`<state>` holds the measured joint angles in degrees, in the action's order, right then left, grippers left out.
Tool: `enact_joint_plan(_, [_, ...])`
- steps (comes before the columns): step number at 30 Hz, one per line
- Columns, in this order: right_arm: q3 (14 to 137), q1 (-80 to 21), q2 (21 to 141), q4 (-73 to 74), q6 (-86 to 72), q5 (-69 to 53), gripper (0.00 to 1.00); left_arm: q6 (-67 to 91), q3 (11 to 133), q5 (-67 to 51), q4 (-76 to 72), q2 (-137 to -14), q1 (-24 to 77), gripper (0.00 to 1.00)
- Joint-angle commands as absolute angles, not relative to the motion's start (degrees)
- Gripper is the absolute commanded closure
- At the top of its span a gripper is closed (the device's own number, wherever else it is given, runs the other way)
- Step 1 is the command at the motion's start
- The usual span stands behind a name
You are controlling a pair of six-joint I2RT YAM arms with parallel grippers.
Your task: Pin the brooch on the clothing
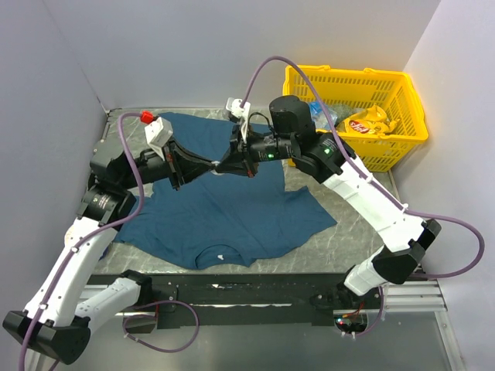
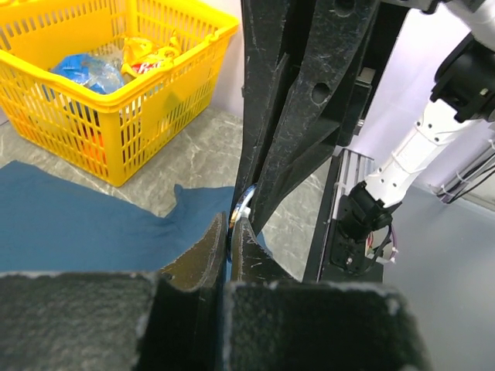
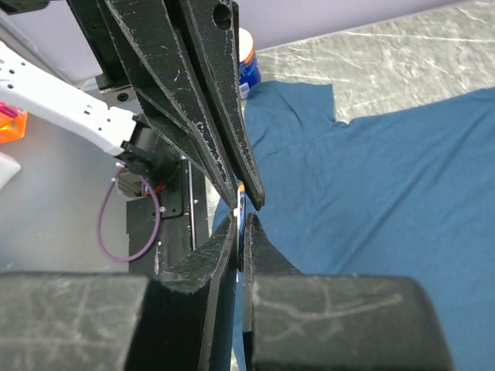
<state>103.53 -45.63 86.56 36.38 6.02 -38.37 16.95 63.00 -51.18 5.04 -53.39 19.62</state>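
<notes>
The clothing, a dark teal T-shirt (image 1: 232, 216), lies flat on the grey table with its small white neck label (image 1: 222, 256) toward the near edge. Both grippers meet tip to tip above the shirt's upper middle. My left gripper (image 1: 217, 165) comes in from the left and my right gripper (image 1: 230, 161) from the right. The brooch (image 2: 242, 205) is a thin gold-edged disc with a trace of orange, seen edge-on (image 3: 242, 197). It is pinched in my left gripper (image 2: 230, 226), and my right gripper (image 3: 242, 218) is also shut on its other end. It hangs above the shirt (image 3: 371, 201).
A yellow plastic basket (image 1: 379, 151) holding snack packets stands at the back right, beside the shirt's edge (image 2: 116, 124). Grey walls close the left and back sides. A black rail (image 1: 255, 290) runs along the near edge.
</notes>
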Motion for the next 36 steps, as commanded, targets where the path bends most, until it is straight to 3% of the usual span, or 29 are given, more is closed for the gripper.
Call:
enact_joint_plan(1, [105.8, -46.1, 88.1, 35.2, 7.5, -29.7, 0.99, 15.3, 67.6, -55.0, 9.2, -54.6, 20.4, 0.99])
enact_joint_plan(14, [105.6, -46.2, 88.6, 38.3, 10.3, -25.4, 0.99, 1.2, 77.4, -49.2, 29.7, -58.3, 20.4, 0.99])
enact_joint_plan(16, [105.1, -46.2, 88.3, 38.3, 11.1, -25.3, 0.93, 0.7, 78.0, -47.4, 31.2, -58.3, 20.4, 0.99])
enact_joint_plan(26, [103.0, -46.2, 86.7, 38.0, 12.6, -24.4, 0.45, -4.5, 81.3, -43.9, 36.6, -58.8, 20.4, 0.99])
enact_joint_plan(32, [101.0, -46.3, 85.2, 36.1, 12.8, -24.0, 0.31, -4.2, 80.9, -43.9, 36.4, -58.8, 20.4, 0.99])
enact_joint_plan(36, [100.2, -46.3, 84.3, 35.2, 12.7, -25.2, 0.29, -4.6, 80.9, -43.3, 36.7, -59.0, 20.4, 0.99])
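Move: The brooch is pinched between both my hands' fingertips in mid-air: its middle is about 2 cm right of my left hand point and 1 cm left of my right hand point, level with both. The clothing lies spread some 38 cm beneath; counted from my left hand, its middle is roughly 5 cm ahead, straight in line sideways, and its neckline about 10 cm back, also in line. Keeping both grips on the brooch, I first carry it forward and down a centimetre or so while my left hand rolls, its fingertips dipping about 15 degrees in all. Then my right fingers open wide, let go and draw off forward and down towards the clothing, about 4 cm each way overall; my left hand keeps its pinch and eases nearly 2 cm left and down. ##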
